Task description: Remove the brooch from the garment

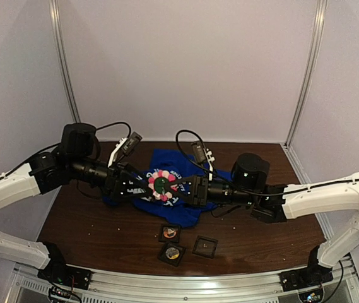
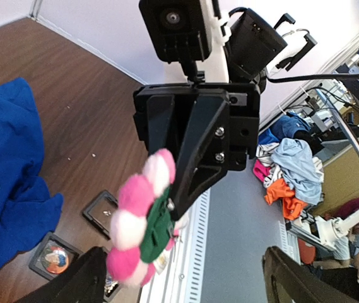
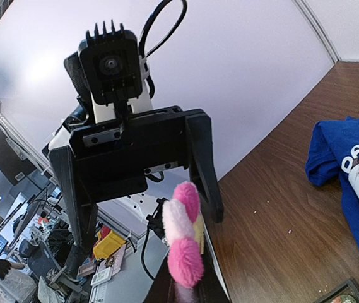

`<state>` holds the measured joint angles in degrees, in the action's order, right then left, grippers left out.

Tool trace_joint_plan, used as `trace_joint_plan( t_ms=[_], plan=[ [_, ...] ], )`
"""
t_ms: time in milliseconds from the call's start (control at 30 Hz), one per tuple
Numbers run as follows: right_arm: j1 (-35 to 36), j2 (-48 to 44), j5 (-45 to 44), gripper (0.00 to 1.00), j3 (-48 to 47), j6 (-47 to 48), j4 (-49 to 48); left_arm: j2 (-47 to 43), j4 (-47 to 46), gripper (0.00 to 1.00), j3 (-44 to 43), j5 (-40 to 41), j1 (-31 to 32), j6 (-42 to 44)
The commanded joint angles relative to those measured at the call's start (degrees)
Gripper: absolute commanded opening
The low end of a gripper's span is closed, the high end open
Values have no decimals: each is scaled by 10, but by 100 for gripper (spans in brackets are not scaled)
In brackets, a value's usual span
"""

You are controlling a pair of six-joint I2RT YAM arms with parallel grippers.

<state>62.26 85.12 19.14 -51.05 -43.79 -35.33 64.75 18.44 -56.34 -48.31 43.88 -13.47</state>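
Observation:
The brooch (image 1: 160, 184), a ring of pink and white pompoms around a green middle, hangs in the air above the garment (image 1: 174, 208), a royal-blue T-shirt lying crumpled on the table. My right gripper (image 1: 176, 185) is shut on the brooch, gripping it from the right. In the left wrist view its black fingers pinch the brooch (image 2: 142, 221) at the green middle. My left gripper (image 2: 185, 281) faces it from the left with its jaws wide apart and nothing between them. From the right wrist, the brooch (image 3: 185, 240) sits at my own fingertips and part of the garment (image 3: 349, 164) shows at the right.
Three small dark square cases (image 1: 170, 233) (image 1: 172, 253) (image 1: 205, 246) lie on the brown table (image 1: 91, 227) in front of the shirt. A metal rail (image 1: 185, 284) runs along the near edge. White walls close in the back and both sides.

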Motion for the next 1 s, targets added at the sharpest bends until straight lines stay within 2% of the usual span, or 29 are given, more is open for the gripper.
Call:
trace_joint_plan(
  t_ms=[0, 133, 267, 400, 733, 967],
  plan=[
    [-9, -31, -10, 0, 8, 0, 0, -69, -57, 90, 30, 130, 6, 14],
    [-9, -47, 4, 0, 4, 1, -2, -121, -134, 90, 90, 248, 35, 26],
    [-9, -62, 23, 0, 2, 2, -14, -150, -267, 89, 171, 307, 57, 12],
    [-9, -60, 45, 0, -5, 0, -22, -120, -258, 89, 158, 365, 106, 47],
    [-8, -53, 47, 0, -4, -4, -40, -58, -317, 90, 142, 354, 142, 36],
    [-8, -43, 41, 0, -7, -4, -28, -53, -347, 90, 137, 306, 150, 12]
  ],
)
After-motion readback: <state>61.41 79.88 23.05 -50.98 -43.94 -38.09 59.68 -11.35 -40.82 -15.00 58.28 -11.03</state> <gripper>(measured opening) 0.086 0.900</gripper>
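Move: The flower brooch, already pinched by the right hand, has its middle about 3 cm to that hand's left, level with it. From the open left hand it lies some 4 cm right and 2 cm ahead. Roughly 28 cm below the right hand are the blue garment, about 17 cm ahead and 2 cm left, and the nearer coin frame, 2 cm ahead and 2 cm left. Right hand lifts the pinched brooch about 5 cm; open left hand rises leftward, then dips rightward, turning 30°. ##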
